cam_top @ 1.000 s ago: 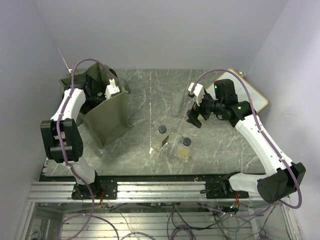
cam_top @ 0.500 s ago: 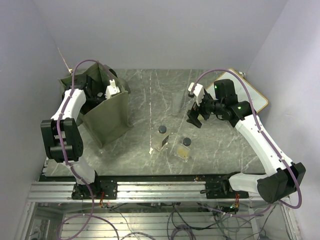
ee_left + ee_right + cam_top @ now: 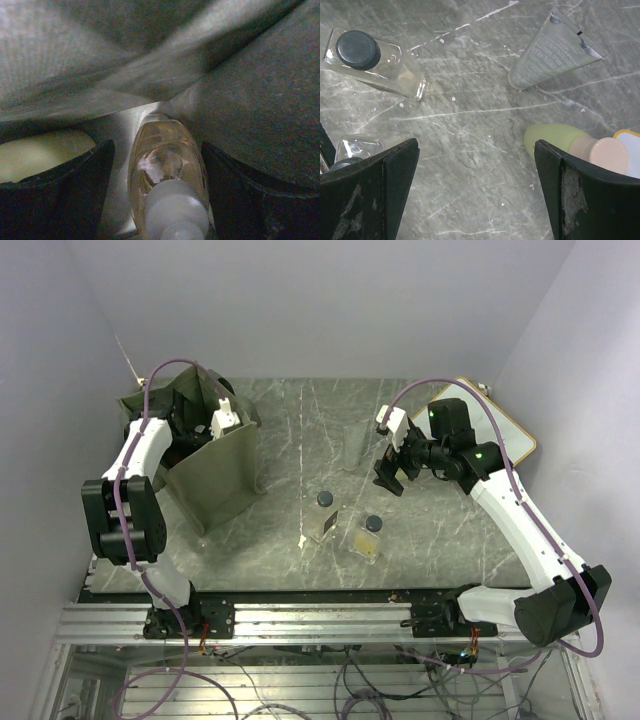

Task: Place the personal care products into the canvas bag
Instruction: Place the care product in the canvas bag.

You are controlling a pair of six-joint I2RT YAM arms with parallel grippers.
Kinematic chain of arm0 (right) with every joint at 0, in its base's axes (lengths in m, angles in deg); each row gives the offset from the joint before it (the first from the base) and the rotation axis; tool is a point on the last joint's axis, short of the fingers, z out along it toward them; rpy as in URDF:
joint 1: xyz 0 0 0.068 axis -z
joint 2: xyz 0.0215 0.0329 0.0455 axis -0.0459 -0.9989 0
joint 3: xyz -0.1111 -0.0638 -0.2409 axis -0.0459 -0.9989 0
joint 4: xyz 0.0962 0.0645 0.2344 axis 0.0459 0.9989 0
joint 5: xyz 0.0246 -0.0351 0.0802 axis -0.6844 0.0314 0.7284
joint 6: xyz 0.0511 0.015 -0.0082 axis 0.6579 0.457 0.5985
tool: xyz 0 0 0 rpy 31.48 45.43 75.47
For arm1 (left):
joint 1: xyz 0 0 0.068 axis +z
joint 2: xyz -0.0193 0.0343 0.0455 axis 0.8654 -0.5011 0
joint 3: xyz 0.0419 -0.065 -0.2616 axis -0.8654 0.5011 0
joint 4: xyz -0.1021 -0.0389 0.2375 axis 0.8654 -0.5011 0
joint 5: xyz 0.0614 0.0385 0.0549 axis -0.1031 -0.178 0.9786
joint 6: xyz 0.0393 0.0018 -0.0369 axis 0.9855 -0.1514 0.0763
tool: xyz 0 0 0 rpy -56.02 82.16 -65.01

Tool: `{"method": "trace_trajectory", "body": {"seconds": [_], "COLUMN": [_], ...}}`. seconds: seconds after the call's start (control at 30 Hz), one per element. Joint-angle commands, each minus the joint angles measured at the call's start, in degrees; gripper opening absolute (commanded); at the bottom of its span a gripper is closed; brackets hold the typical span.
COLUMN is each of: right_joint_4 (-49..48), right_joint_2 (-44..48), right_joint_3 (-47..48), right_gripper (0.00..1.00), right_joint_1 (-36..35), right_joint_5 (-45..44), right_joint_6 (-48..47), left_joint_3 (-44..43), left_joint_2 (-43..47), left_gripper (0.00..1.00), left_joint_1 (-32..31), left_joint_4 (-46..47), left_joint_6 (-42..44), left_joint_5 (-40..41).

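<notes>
The olive-green canvas bag (image 3: 218, 478) stands upright at the left, and my left arm reaches down into its mouth. In the left wrist view my left gripper (image 3: 157, 145) is open inside the bag, with a clear bottle with a white cap (image 3: 167, 170) lying between the fingers, a gap showing on its left side. A yellow-green bottle (image 3: 40, 155) lies beside it. My right gripper (image 3: 389, 476) hangs open above the table with nothing in it. Below it are two clear square bottles with dark caps (image 3: 370, 62) (image 3: 369, 537), a translucent grey tube (image 3: 555, 50) and a yellow-green bottle (image 3: 555, 140).
A wood-framed whiteboard (image 3: 508, 430) lies at the back right, behind the right arm; its corner (image 3: 631, 150) shows next to the yellow-green bottle. Bag fabric (image 3: 250, 90) folds close around the left gripper. The arm bases sit on the rail (image 3: 320, 618) at the near edge.
</notes>
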Motion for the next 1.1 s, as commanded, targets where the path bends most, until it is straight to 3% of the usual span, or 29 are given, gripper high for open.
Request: {"method": "trace_trajectory", "body": {"seconds": [0.0, 1.07], "right_joint_4": [0.07, 0.67], "right_joint_2": [0.05, -0.28], "right_joint_3": [0.59, 1.27], "right_gripper": [1.0, 1.0], "right_joint_1": [-0.37, -0.81], "right_joint_5": [-0.57, -1.29], "right_joint_6": [0.31, -0.46], "left_joint_3": [-0.31, -11.0], "left_joint_2": [1.69, 6.37], "left_gripper": [0.81, 0.8], "left_joint_1": [-0.31, -0.26], "left_joint_4": [2.16, -1.06], "left_joint_6": [-1.18, -3.65], "left_joint_5": [-0.51, 4.12]}}
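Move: The white-capped amber bottle stands between the left hand's open fingers, level with them and its middle about 4 cm below. In the bag a green bottle lies some 10 cm ahead of the left hand and 8 cm lower. Still on the table, the nearer black-capped bottle is roughly 15 cm back and 23 cm right of the left hand, 6 cm lower. From the idle right hand the amber bottle is about 6 cm ahead, 35 cm left, 15 cm down. With its fingers already open around the white-capped bottle, the left hand stays put briefly, then comes free of it, climbing about 6 cm inside the bag and easing some 2.5 cm forward. Its fingers stay open, and the wrist tilts about 10 degrees so the fingertips swing forward. ##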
